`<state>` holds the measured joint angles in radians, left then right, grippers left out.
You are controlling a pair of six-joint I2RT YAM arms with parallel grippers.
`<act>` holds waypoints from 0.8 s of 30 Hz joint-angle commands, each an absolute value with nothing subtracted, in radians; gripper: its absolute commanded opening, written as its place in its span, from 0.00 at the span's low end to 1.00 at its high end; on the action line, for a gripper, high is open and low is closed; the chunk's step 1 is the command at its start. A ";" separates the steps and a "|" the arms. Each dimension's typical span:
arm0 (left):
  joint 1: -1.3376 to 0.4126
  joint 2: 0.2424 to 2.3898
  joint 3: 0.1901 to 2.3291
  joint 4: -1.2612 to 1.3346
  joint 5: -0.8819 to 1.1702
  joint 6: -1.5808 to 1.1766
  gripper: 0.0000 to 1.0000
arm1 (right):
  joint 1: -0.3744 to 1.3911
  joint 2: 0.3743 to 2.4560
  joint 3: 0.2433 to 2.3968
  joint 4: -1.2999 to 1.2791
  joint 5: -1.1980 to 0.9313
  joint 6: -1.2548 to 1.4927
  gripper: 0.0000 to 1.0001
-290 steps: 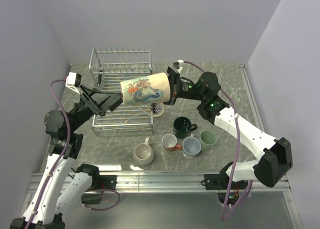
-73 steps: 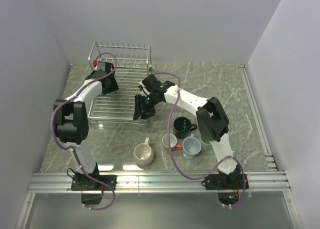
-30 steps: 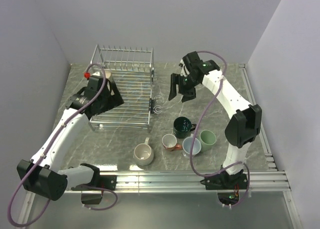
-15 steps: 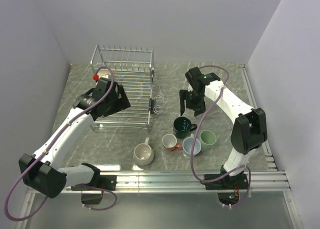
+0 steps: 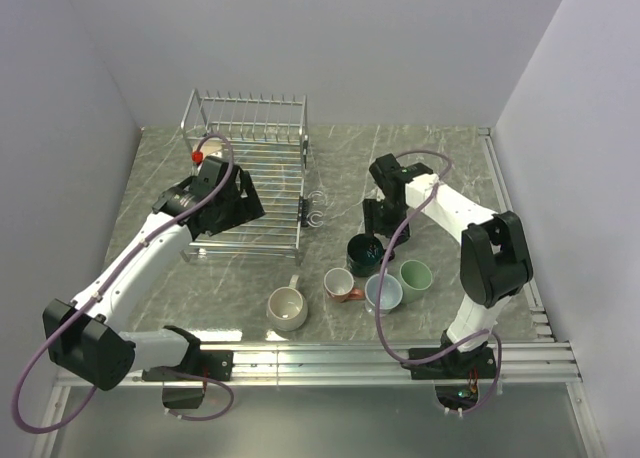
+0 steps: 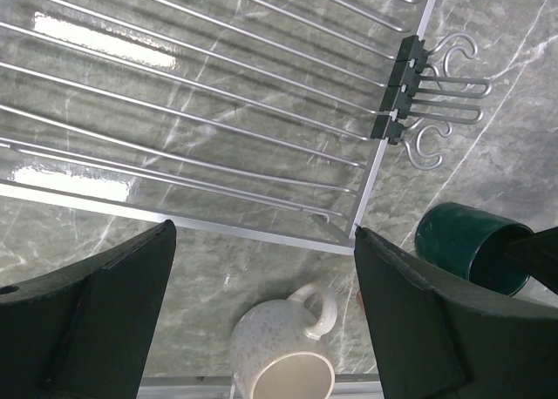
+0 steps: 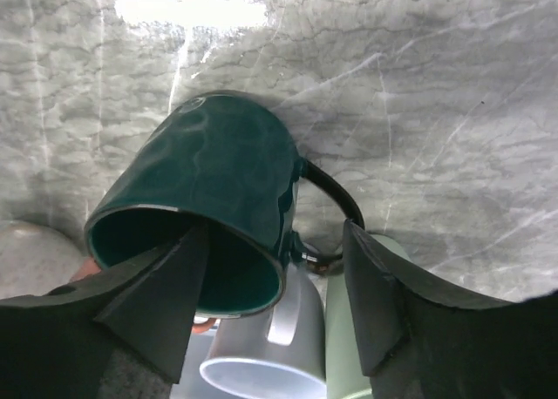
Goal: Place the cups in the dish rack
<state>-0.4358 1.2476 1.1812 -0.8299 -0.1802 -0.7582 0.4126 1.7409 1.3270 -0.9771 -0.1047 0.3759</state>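
Note:
The dish rack stands at the back left, its wires filling the left wrist view. My left gripper hovers open over the rack's front right corner, holding nothing. The cream cup stands in front of that corner. My right gripper is open at the dark green cup: one finger reaches into its mouth, the other finger stands outside by the handle. The red-brown cup, blue-grey cup and pale green cup cluster beside it.
Wire hooks stick out from the rack's right side. Grey walls close the table at the back and both sides. A metal rail runs along the near edge.
My right arm has come forward and down from the back, its finger now inside the dark green cup, jaws slightly narrower. The left gripper has drifted right over the rack.

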 commanded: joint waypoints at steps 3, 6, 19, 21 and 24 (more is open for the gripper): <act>-0.442 1.218 1.158 -0.793 -0.172 -0.781 0.89 | 0.419 1.759 1.292 -0.913 -0.103 0.365 0.63; -0.443 1.221 1.169 -0.801 -0.176 -0.779 0.89 | 0.429 1.784 1.284 -0.894 -0.110 0.359 0.56; -0.443 1.197 1.201 -0.799 -0.132 -0.770 0.89 | 0.434 1.821 1.288 -0.861 -0.137 0.342 0.00; -0.443 1.167 1.200 -0.769 -0.063 -0.764 0.90 | 0.434 1.796 1.333 -0.871 -0.133 0.350 0.00; -0.442 1.128 1.190 -0.660 0.077 -0.770 0.93 | 0.434 1.761 1.450 -0.945 -0.153 0.365 0.00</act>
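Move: The dark green cup's middle is some 4 cm to the left of my right hand, about 2 cm back and 4 cm below. At much the same height, the blue cup stands about 10 cm back and 1 cm right, the pale green cup 7 cm back and 7 cm right, and the small red-handled cup 8 cm back and 9 cm left. From my left hand the dark green cup lies roughly 23 cm right, 3 cm back and 15 cm down. I lower my right hand about 3 cm onto the handle side of the dark green cup, easing 1 cm left, one finger inside the rim and the other outside, and close to pinch the wall there, rising barely half a centimetre at the end. My left hand, open and empty, waits, then lifts about 2 cm and edges right. ##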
